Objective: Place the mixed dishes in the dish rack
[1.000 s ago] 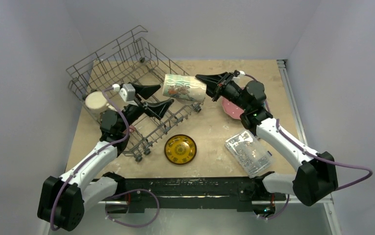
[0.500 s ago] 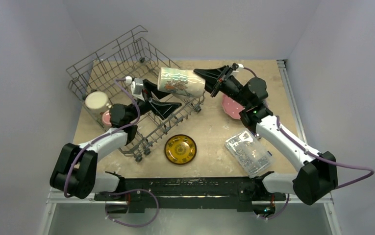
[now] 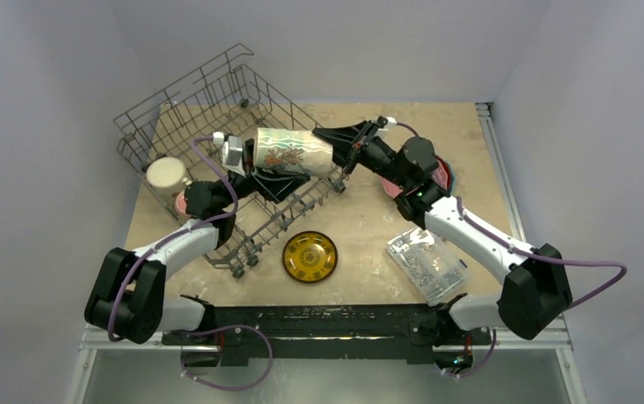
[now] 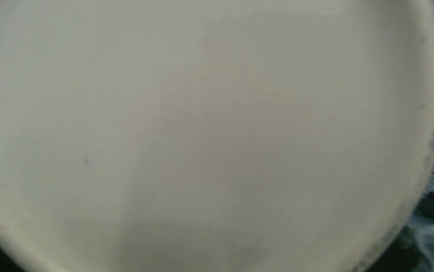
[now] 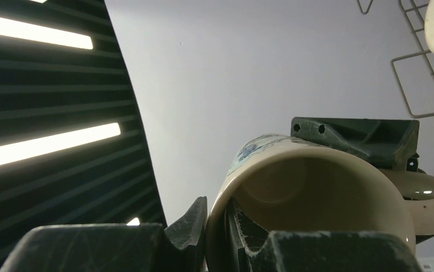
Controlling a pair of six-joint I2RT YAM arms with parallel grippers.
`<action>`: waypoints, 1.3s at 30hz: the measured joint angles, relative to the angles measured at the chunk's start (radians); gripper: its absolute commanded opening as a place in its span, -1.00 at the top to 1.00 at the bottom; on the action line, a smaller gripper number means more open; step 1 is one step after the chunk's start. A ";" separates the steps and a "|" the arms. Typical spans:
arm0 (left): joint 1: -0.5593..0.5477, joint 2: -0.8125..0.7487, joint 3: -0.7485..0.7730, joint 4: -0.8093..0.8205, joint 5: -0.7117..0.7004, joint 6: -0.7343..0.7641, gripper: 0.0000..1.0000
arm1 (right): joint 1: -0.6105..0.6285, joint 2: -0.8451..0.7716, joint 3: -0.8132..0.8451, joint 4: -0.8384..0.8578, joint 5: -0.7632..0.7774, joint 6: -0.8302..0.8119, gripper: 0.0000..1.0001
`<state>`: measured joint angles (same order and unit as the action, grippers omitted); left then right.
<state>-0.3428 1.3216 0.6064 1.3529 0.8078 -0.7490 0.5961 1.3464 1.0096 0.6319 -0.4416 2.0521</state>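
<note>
A cream mug (image 3: 289, 151) with a painted pattern hangs on its side over the dish rack (image 3: 204, 109). My right gripper (image 3: 337, 141) is shut on its rim, one finger inside and one outside, as the right wrist view shows (image 5: 217, 212). My left gripper (image 3: 259, 167) straddles the mug's base end. The base (image 4: 203, 124) fills the left wrist view and hides the fingers, so I cannot tell whether they touch it. A small yellow plate (image 3: 310, 256) lies on the table. A pink plate (image 3: 396, 187) lies under the right arm.
Another cream mug (image 3: 167, 175) stands at the rack's left side with something pink (image 3: 182, 202) beside it. A clear plastic box (image 3: 428, 263) of metal parts lies at the front right. The rack sits askew at the back left, with small wheels along its near edge.
The right arm has carried the mug leftward over the rack. The left gripper swung to the mug's base end and its jaws have narrowed around it.
</note>
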 measured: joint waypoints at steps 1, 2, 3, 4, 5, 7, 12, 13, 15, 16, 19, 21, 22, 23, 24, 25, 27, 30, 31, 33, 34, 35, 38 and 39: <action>0.000 -0.002 0.000 0.000 0.001 0.000 0.10 | 0.002 0.001 0.000 0.003 0.007 0.000 1.00; 0.000 -0.005 0.000 0.000 0.002 -0.001 0.27 | 0.003 0.002 0.000 0.008 0.014 0.002 1.00; 0.000 -0.007 0.001 0.001 0.003 -0.002 0.45 | 0.003 0.003 0.000 0.013 0.019 0.005 1.00; 0.000 -0.009 0.002 0.002 0.000 0.000 0.63 | 0.003 0.003 0.002 0.021 0.025 0.010 1.00; 0.001 -0.010 0.002 0.002 -0.001 0.000 0.83 | 0.004 0.002 0.003 0.027 0.027 0.014 1.00; 0.003 -0.016 0.005 0.021 0.018 0.002 1.00 | 0.004 0.002 0.006 0.032 0.029 0.027 1.00; 0.005 -0.045 0.005 0.003 0.034 0.009 1.00 | 0.010 -0.004 0.003 0.044 0.026 0.039 0.54; 0.005 -0.049 0.005 -0.001 0.037 0.009 1.00 | 0.012 -0.007 -0.002 0.048 0.026 0.039 0.23; 0.002 -0.063 0.005 -0.019 0.045 0.008 1.00 | 0.014 -0.014 -0.029 0.091 0.034 0.042 -0.27; 0.000 -0.073 0.005 -0.039 0.046 0.006 1.00 | 0.014 -0.015 -0.047 0.121 0.038 0.044 -0.44; -0.001 -0.115 0.000 -0.106 0.031 0.004 1.00 | 0.009 -0.020 -0.104 0.194 0.040 0.041 -0.89; -0.001 -0.169 -0.006 -0.181 -0.001 0.010 1.00 | -0.008 -0.020 -0.129 0.209 0.031 0.021 -0.97; -0.001 -0.198 -0.008 -0.221 -0.018 0.016 1.00 | -0.017 -0.020 -0.137 0.208 0.027 0.008 -0.98; -0.001 -0.232 -0.009 -0.271 -0.041 0.029 1.00 | -0.033 -0.020 -0.145 0.199 0.017 -0.019 -0.98; -0.002 -0.270 -0.009 -0.331 -0.071 0.042 1.00 | -0.047 -0.023 -0.150 0.185 0.005 -0.045 -0.98; -0.008 -0.318 -0.008 -0.412 -0.116 0.069 1.00 | -0.063 -0.030 -0.154 0.151 -0.001 -0.084 -0.98; -0.042 -0.424 0.003 -0.624 -0.256 0.151 1.00 | -0.097 -0.065 -0.155 0.021 -0.013 -0.191 -0.98; -0.098 -0.516 0.062 -0.907 -0.455 0.245 1.00 | -0.134 -0.137 -0.134 -0.226 -0.010 -0.380 -0.98; -0.112 -0.537 0.101 -1.030 -0.528 0.265 1.00 | -0.142 -0.161 -0.118 -0.315 0.007 -0.451 -0.98; -0.122 -0.558 0.221 -1.328 -0.703 0.273 1.00 | -0.152 -0.208 -0.092 -0.458 0.044 -0.589 -0.98; -0.122 -0.559 0.269 -1.434 -0.771 0.270 1.00 | -0.152 -0.226 -0.088 -0.502 0.064 -0.639 -0.98; -0.121 -0.556 0.335 -1.582 -0.866 0.262 1.00 | -0.152 -0.253 -0.086 -0.566 0.090 -0.712 -0.98; -0.116 -0.542 0.475 -1.917 -1.044 0.197 1.00 | -0.152 -0.273 -0.086 -0.654 0.115 -0.821 -0.98; -0.116 -0.534 0.511 -2.007 -1.085 0.167 1.00 | -0.152 -0.271 -0.086 -0.674 0.119 -0.846 -0.98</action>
<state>-0.4583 0.7879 1.1175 -0.6537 -0.2771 -0.5819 0.4438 1.0752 0.9237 -0.0422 -0.3222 1.2060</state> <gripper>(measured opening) 0.209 0.987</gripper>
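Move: The patterned mug, held sideways by its rim in the right hand, has its middle about 2 cm ahead of and 5 cm above the left hand, level sideways; from the right hand it lies some 7 cm left, 1 cm back and 3 cm lower. From the left hand, the white mug in the rack is about 31 cm left, 10 cm ahead, the pink mug 24 cm left and level with it, both some 25 cm below. Left pinches the mug's handle, right lets go and sinks away, left swings about 15 cm left, counter-clockwise. ##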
